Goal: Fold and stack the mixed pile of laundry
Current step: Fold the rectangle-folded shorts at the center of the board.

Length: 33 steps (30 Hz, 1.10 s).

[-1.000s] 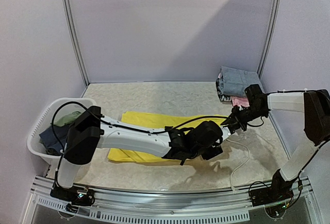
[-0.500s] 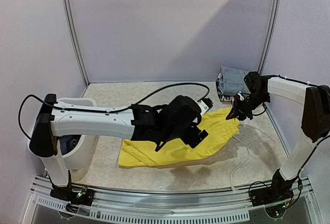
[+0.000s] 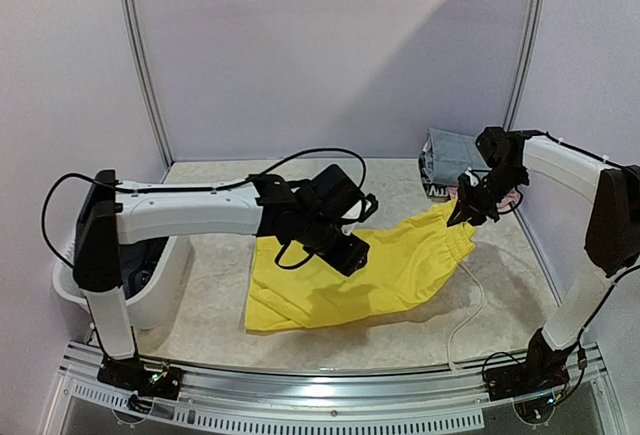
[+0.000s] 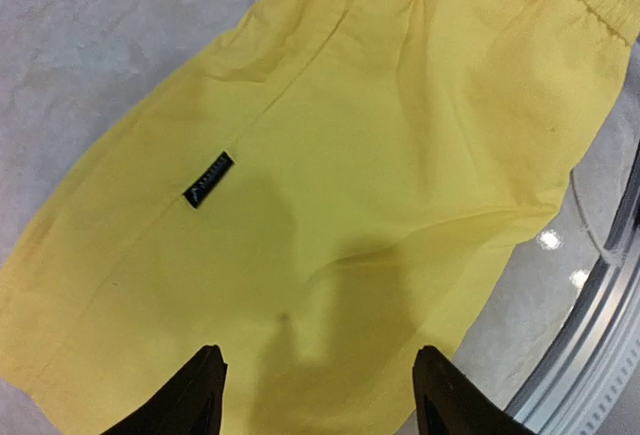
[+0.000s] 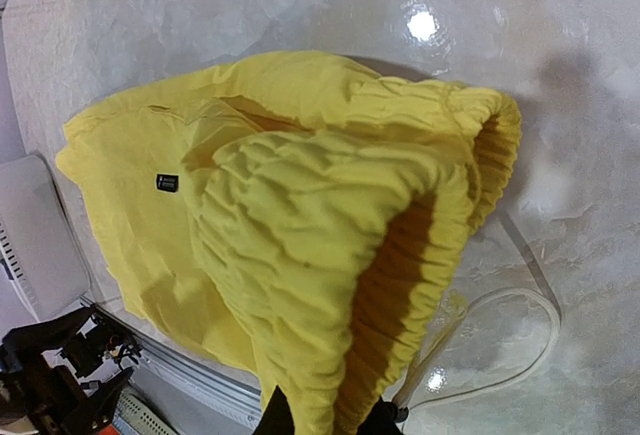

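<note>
The bright yellow elastic-waist shorts [image 3: 350, 275] lie spread diagonally over the middle of the table. One waistband corner is lifted toward the back right. My right gripper [image 3: 463, 217] is shut on that bunched waistband [image 5: 330, 255], and its dark fingertips just show at the bottom edge of the right wrist view. My left gripper [image 3: 345, 250] hovers over the shorts' upper left part. In the left wrist view the left gripper [image 4: 320, 400] is open above flat yellow cloth [image 4: 350, 155] with a small dark label [image 4: 208, 178], and nothing is between its fingers.
A white plastic tub [image 3: 65, 270] stands at the left edge with dark garments [image 3: 150, 255] inside. Folded grey and pink pieces [image 3: 455, 155] are stacked at the back right corner. A white cable [image 3: 472, 305] loops on the table at the right. A metal rail [image 3: 320, 400] runs along the front.
My left arm rose off the shorts and swung back toward the middle, its jaws open. My right gripper pulled the waistband up and to the right, dragging the shorts along.
</note>
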### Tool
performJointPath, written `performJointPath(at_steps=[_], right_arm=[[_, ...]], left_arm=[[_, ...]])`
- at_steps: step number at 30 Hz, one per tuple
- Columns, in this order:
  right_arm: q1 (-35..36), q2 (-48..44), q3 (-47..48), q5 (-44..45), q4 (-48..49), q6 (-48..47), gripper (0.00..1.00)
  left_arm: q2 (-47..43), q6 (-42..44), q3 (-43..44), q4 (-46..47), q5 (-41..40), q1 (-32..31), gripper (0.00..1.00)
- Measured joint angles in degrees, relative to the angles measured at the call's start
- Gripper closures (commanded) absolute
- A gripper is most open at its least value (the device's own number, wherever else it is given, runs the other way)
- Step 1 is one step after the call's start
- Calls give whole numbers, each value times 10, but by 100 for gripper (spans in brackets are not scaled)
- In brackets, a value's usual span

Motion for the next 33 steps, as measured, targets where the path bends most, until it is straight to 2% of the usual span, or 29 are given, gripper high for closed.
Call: performJointPath(at_steps=[6,14,21,33], right_arm=[[0,-14,24,8,-21,3,100],[3,-25,47,15,-33,22,100],[9,-24,73,16,-44,37,100],[18,-22,97,11,-58,60,100]], left_arm=[[75,-1,42,-37,56,2,46],[74,34,31,-54,134,2,48],[100,64,46,-55,129,-13,64],[233,76,173,-66,69,-54,75]])
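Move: The left hand, open about 14 cm up, is over the yellow shorts. The stretch of their near edge it goes for lies some 5 cm back, 8 to the right and 12 below. From that hand the gripped waistband is about 10 cm ahead, 23 right and level, and the drawstring 4 back, 25 right, 14 below. From the right hand that near edge lies some 15 cm back, 15 left and 12 below; the folded stack is 16 ahead, 2 right, 10 below. The left fingertips come down onto the shorts near their near edge and gather cloth between them, closing from wide to roughly a quarter open. That hand sinks about 11 cm, first dropping and drawing back, then slanting right and down, while turning slightly clockwise. The right hand keeps its pinch on the waistband and lifts it nearly straight up, some 6 cm. ##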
